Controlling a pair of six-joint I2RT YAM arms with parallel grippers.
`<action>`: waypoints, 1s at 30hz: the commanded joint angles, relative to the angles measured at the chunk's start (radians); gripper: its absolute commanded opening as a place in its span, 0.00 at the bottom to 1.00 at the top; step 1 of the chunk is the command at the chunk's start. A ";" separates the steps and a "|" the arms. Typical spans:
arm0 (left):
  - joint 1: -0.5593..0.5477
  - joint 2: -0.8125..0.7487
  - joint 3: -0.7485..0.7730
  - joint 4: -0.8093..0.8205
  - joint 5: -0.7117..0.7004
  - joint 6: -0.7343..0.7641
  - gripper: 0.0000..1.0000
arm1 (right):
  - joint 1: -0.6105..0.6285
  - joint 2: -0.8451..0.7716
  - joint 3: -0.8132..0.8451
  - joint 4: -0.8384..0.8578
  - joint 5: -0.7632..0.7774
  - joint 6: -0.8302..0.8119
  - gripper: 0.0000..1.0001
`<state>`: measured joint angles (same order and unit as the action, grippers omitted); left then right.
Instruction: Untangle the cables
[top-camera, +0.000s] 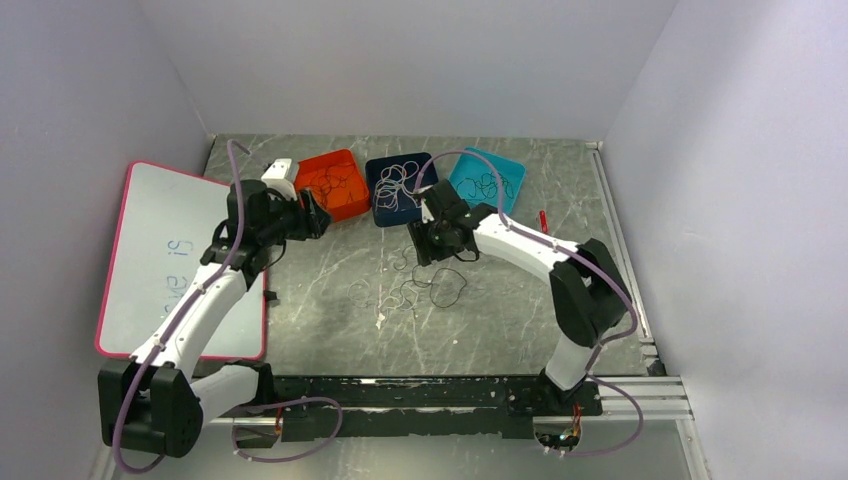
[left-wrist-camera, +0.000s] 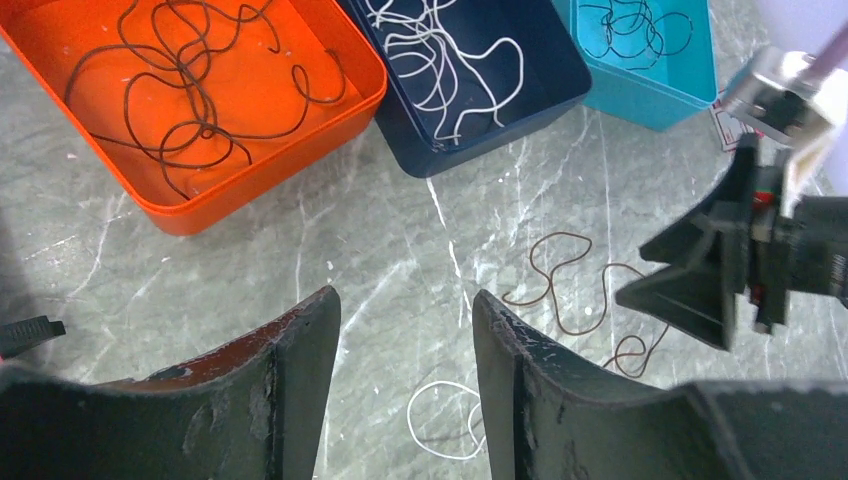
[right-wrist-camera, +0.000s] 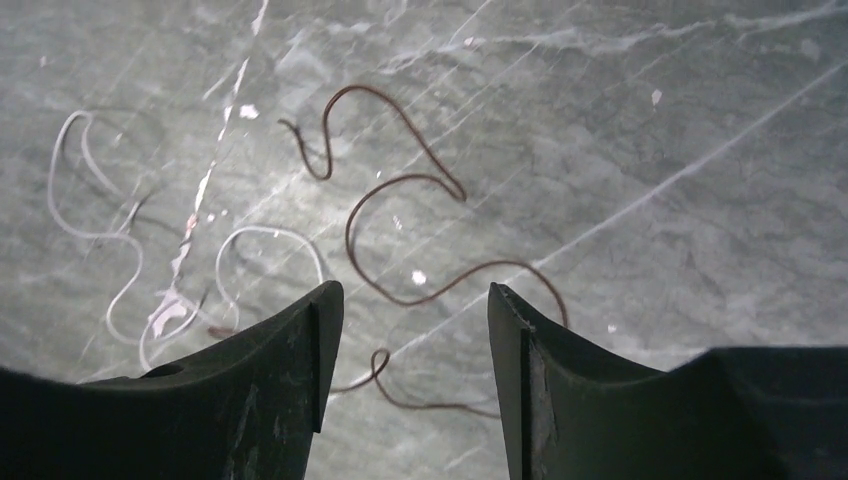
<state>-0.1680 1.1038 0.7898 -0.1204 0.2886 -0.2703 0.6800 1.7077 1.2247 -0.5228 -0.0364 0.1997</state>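
Loose cables lie tangled on the grey table: a brownish-red cable (right-wrist-camera: 400, 190) (left-wrist-camera: 570, 290) and a white cable (right-wrist-camera: 100, 240) with a loop (left-wrist-camera: 440, 420). My right gripper (right-wrist-camera: 415, 295) (top-camera: 425, 250) hovers open just above the brownish-red cable, which runs under its jaws untouched. My left gripper (left-wrist-camera: 405, 305) (top-camera: 318, 215) is open and empty over bare table, near the orange tray (left-wrist-camera: 240, 195). That tray holds a brown cable (left-wrist-camera: 180, 100). The navy tray (left-wrist-camera: 470, 150) holds white cables (left-wrist-camera: 440, 60); the teal tray (left-wrist-camera: 650, 105) holds black cables (left-wrist-camera: 630, 25).
The three trays stand in a row at the back of the table. A pink-framed whiteboard (top-camera: 180, 260) lies at the left under the left arm. A red pen (top-camera: 543, 220) lies by the right arm. Walls close in both sides and the back.
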 joint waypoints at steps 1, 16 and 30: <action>-0.013 -0.027 -0.016 -0.002 0.045 -0.015 0.56 | -0.031 0.053 0.005 0.124 -0.013 0.005 0.58; -0.016 -0.051 -0.043 0.001 0.050 -0.031 0.55 | -0.046 0.173 -0.025 0.277 0.012 0.012 0.52; -0.019 -0.060 -0.057 0.062 0.151 -0.030 0.54 | -0.045 0.086 -0.115 0.384 -0.023 -0.029 0.15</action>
<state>-0.1795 1.0653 0.7521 -0.1169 0.3618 -0.2897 0.6407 1.8744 1.1423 -0.2115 -0.0360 0.1913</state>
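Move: The brown cable's nearest bend lies some 4 cm ahead of the right hand, 1 cm left and 7 cm below. About 6 cm back from that bend and 8 cm to its left is the white cable; the navy box stands roughly 15 cm beyond it and 5 cm left, the teal box 16 cm beyond and 10 cm right. From the left hand the bend is about level, 22 cm right and 18 cm down. The right hand sinks about 6 cm, going 4 cm forward, and closes its fingers around the brown cable's bend. ##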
